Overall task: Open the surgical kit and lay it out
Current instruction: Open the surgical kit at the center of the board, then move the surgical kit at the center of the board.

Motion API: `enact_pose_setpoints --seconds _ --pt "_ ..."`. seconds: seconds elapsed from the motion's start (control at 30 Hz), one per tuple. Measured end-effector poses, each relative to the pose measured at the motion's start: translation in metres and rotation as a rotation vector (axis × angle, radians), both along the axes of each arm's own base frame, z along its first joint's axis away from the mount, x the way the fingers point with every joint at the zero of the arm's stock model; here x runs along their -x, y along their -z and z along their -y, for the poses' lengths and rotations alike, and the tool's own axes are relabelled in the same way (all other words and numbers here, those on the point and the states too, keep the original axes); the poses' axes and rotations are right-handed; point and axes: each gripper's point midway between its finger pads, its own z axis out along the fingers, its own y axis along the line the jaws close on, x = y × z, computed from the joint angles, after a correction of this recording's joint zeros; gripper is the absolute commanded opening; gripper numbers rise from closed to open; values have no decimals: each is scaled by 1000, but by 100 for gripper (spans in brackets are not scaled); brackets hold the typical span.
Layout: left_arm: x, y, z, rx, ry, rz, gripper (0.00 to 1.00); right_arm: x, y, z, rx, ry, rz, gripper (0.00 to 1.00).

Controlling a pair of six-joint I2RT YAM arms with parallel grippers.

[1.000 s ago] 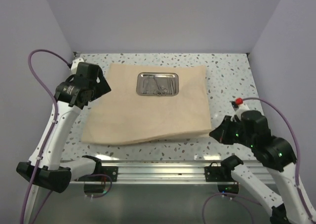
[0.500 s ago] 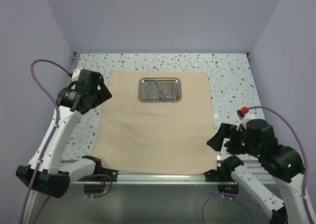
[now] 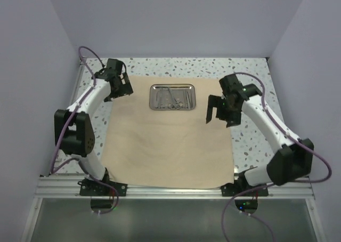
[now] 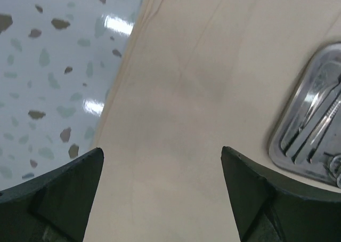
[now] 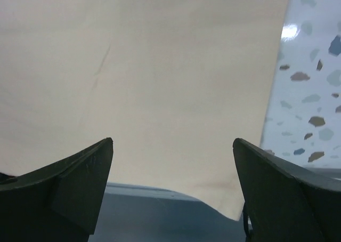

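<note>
The tan cloth wrap [image 3: 165, 140] lies spread flat on the table, its near edge reaching the front rail. On its far part sits the shiny steel tray [image 3: 172, 96] with several slim metal instruments [image 3: 176, 99] inside. My left gripper [image 3: 123, 88] hovers open over the cloth's far left corner, left of the tray. Its wrist view shows bare cloth [image 4: 176, 93] between the fingers and the tray [image 4: 298, 146] with instruments [image 4: 319, 114] at right. My right gripper [image 3: 220, 114] hangs open over the cloth's right edge, right of the tray, holding nothing; cloth [image 5: 160, 61] fills its wrist view.
Speckled tabletop [image 3: 201, 95] borders the cloth on both sides and behind. Grey walls close in the back and sides. The metal front rail [image 3: 170, 191] runs along the near edge, where the cloth's front edge [image 5: 213, 196] ends.
The right gripper has opened and let go of the cloth's near right corner after pulling it flat. Both arms have swung toward the far side, flanking the tray.
</note>
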Motion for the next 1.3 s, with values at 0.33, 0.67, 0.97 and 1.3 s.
enact_pose_setpoints --seconds 0.33,0.67,0.97,1.3 --pt "-111 39 -49 13 27 48 92 -187 36 65 65 277 39 98" --pt "-122 99 -38 88 69 -37 90 -261 109 77 147 308 3 96" --pt "-127 100 -31 134 73 -18 49 -273 138 83 152 291 -21 64" --pt "-137 102 -16 231 71 -8 0 -284 138 76 58 274 -21 0"
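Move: The left hand, open, is going for the cloth's left edge just short of its far corner: about 13 cm ahead, 2 cm left and 11 cm down. That far left corner is some 21 cm ahead and 1 cm left; the tray lies 8 cm ahead and 21 cm right. The open right hand's spot on the right edge is about 27 cm ahead, 8 cm right and 15 cm down, with the tray 24 cm ahead and 15 cm left. Both hands shut on the cloth's side edges near its far corners, each pinching a fold at table level. The right hand gets there by sweeping forward about 28 cm past the tray's right side, sinking 14 cm, easing right and turning some 15 degrees clockwise. The left reaches forward and left, drops about 10 cm, then draws slightly right and rolls its left side down while closing. ##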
